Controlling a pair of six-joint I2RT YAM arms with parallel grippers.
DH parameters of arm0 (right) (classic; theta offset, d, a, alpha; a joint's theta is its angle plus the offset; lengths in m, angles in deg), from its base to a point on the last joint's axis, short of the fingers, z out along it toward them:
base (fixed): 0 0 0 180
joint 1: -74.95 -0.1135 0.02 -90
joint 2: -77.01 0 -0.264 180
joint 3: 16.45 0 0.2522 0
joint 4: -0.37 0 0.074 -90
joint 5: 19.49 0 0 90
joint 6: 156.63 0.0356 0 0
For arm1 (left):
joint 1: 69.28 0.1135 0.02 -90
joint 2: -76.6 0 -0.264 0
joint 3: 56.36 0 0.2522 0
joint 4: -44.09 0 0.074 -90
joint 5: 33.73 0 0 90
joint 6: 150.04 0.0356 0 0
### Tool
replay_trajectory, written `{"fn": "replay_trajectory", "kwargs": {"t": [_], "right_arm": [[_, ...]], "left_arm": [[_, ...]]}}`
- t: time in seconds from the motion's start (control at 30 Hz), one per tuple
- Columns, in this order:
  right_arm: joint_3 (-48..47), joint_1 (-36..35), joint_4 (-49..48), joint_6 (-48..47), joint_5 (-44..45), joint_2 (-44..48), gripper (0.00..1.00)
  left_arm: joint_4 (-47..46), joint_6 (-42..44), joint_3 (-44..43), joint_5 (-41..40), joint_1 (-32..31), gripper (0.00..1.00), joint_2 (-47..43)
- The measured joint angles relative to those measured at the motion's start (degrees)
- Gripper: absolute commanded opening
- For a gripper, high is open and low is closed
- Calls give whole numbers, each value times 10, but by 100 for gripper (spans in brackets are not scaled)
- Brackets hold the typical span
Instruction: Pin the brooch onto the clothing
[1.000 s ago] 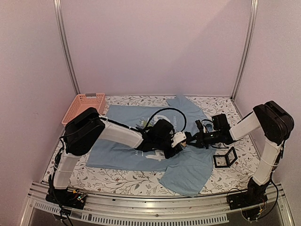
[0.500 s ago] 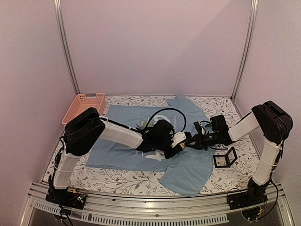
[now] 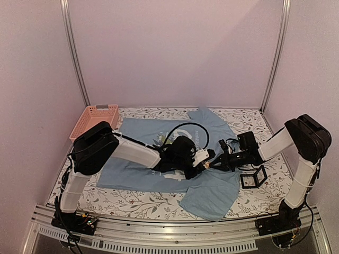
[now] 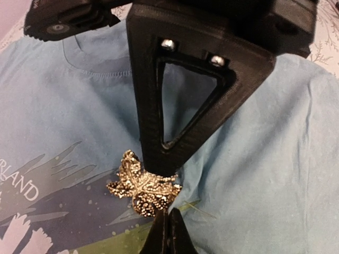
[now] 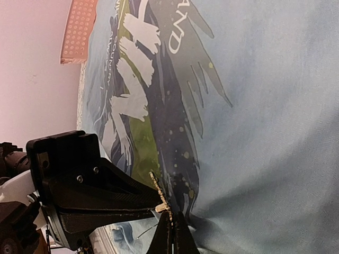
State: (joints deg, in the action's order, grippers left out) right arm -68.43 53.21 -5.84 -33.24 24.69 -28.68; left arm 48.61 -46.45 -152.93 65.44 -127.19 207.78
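Observation:
The clothing (image 3: 132, 135), a light blue T-shirt, lies flat on the table. The brooch (image 4: 142, 186), a small pale-gold glittery cluster, rests on the dark chest print and shows edge-on in the right wrist view (image 5: 158, 191). My right gripper (image 5: 172, 228) is shut with the brooch's glittery edge between its tips; its black finger (image 4: 151, 111) comes down onto the brooch's top. My left gripper (image 4: 169, 233) is shut too, with its tips against the brooch's lower edge at a raised fold of shirt. Whether it pinches fabric or brooch I cannot tell. Both grippers meet at mid-shirt (image 3: 207, 164).
A pink basket (image 3: 95, 119) stands at the table's back left, beside the shirt's hem. A small black open-frame box (image 3: 253, 177) sits on the floral tablecloth just right of the shirt, near the right arm. Metal posts rise at both back corners.
The right gripper has shifted only slightly and still meets the left gripper over the shirt. The left arm has held still.

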Motion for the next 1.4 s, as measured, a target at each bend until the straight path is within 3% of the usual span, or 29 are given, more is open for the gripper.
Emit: {"fn": "replay_trajectory", "kwargs": {"t": [0.5,0.63,0.8,1.1,1.4], "right_arm": [[11,-1,7,-11,-2,28,0],[11,-4,10,-17,-2,28,0],[9,-5,19,-33,-2,28,0],[-8,-15,56,-65,-30,21,0],[-17,-15,72,-79,-39,14,0]], "left_arm": [[-12,-19,3,5,-1,5,-1],[-12,-26,7,9,-1,21,-1],[-10,-33,14,22,-1,30,-4],[35,-30,29,39,16,64,-48],[39,-44,34,106,38,80,-57]]}}
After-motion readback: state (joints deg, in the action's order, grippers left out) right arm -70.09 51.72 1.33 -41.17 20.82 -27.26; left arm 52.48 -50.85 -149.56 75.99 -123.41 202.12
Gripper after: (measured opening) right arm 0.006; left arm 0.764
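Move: The brooch is held in the right fingers, its middle about 2 cm to the left of the right hand and 1 cm ahead; the shirt fold pinched by the left fingers is about 3 cm left and 1 cm back. From the left hand the fold is right at the fingertips, and the brooch about 2 cm right, 2 cm ahead and slightly higher. From the right hand, the black box sits some 16 cm right and 5 cm back, the shirt collar about 10 cm ahead and 7 cm right, both about 2 cm lower. The left fingers open about three quarters of the way and let go of the pinched shirt fold, the hand first easing back about 1 cm, then lifting some 2.5 cm and drawing as far to the left, away from the brooch, while its wrist tilts about 10 degrees. The right hand keeps its closed grip on the brooch, rises about 1 cm, then draws it back some 2 cm and slightly left, turning about 8 degrees counter-clockwise, with the cloth still bunched at its fingertips. ##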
